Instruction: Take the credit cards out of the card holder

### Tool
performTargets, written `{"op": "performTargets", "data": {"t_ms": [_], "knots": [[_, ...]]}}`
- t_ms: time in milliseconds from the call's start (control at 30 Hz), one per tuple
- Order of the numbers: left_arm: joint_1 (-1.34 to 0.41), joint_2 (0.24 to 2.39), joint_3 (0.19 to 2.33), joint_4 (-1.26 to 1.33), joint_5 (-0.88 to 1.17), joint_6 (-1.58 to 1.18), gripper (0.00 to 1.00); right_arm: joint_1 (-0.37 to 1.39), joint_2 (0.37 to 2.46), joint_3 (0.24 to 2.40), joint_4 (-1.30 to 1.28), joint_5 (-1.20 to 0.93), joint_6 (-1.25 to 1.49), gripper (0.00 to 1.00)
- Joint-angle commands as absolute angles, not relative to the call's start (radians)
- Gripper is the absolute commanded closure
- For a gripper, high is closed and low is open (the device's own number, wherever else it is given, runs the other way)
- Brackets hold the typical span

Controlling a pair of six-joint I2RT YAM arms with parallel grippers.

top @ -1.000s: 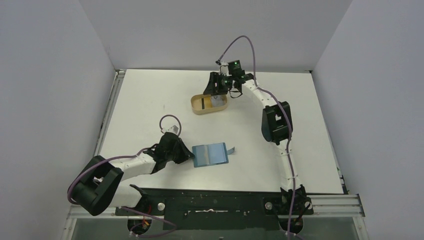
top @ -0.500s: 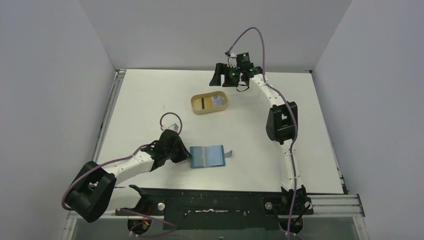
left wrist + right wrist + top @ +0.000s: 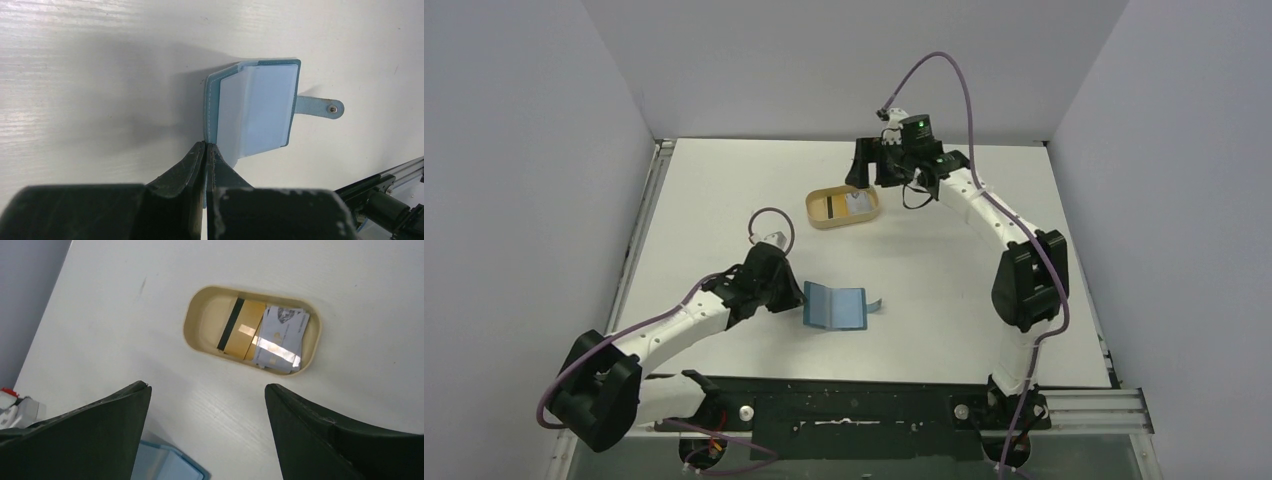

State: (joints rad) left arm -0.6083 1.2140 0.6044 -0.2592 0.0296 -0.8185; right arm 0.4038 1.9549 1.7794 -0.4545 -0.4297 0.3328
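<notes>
The teal card holder (image 3: 834, 307) lies open near the table's front middle, its snap tab (image 3: 320, 107) pointing right. My left gripper (image 3: 796, 303) is shut on the edge of its left flap (image 3: 212, 107), which stands tilted up off the table. Pale blue pockets (image 3: 257, 112) face up; I cannot tell if cards are inside. Several credit cards lie in the tan oval tray (image 3: 190, 325), some overlapping: gold, one with a black stripe (image 3: 243, 327), and whitish. My right gripper (image 3: 864, 165) hangs open and empty above the tray's far side.
The tan tray (image 3: 816, 212) sits at the back middle of the table. White walls close the table's back and sides. A metal rail (image 3: 637, 240) runs along the left edge, and the arm bases stand at the near edge.
The right gripper opened wider and rose back away from the tray. The left gripper drew the card holder's left flap up and inward, so the holder looks narrower.
</notes>
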Motion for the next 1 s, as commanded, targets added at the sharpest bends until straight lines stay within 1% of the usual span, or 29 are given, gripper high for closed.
{"op": "performTargets", "data": {"t_ms": [0, 100, 267, 600, 967], "knots": [[-0.617, 1.217, 0.669, -0.294, 0.008, -0.787, 1.00, 0.516, 1.820, 1.591, -0.385, -0.313, 0.296, 0.12], [-0.620, 1.232, 0.688, -0.306, 0.008, -0.783, 1.00, 0.577, 1.780, 1.453, -0.326, -0.312, 0.335, 0.12], [-0.629, 1.256, 0.717, -0.321, -0.018, -0.779, 1.00, 0.690, 1.789, 1.345, -0.266, -0.297, 0.368, 0.13], [-0.642, 1.274, 0.745, -0.344, -0.038, -0.785, 1.00, 0.811, 1.799, 1.284, -0.207, -0.273, 0.409, 0.13], [-0.643, 1.285, 0.757, -0.369, -0.051, -0.786, 1.00, 0.847, 1.812, 1.243, -0.208, -0.228, 0.399, 0.12]]}}
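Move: The open card holder's middle lies about 22 cm back from the right hand, some 8 cm to its left and roughly 19 cm below. The card tray is about 3 cm ahead of that hand and 7 cm left, also 19 cm below; the holder's strap lies 22 cm back, 1 cm right and 20 cm down. The left hand already grips the holder's left edge, whose middle is 6 cm to the right, 1 cm ahead, 4 cm below. The left fingers keep their pinch on the holder's raised left edge, staying in place with only a slight roll of some 5 degrees. The right hand leaves the tray and swings back about 20 cm, dropping and shifting left as it goes, then eases in over the holder's left part, turning about 15 degrees counter-clockwise with fingers still wide open. ##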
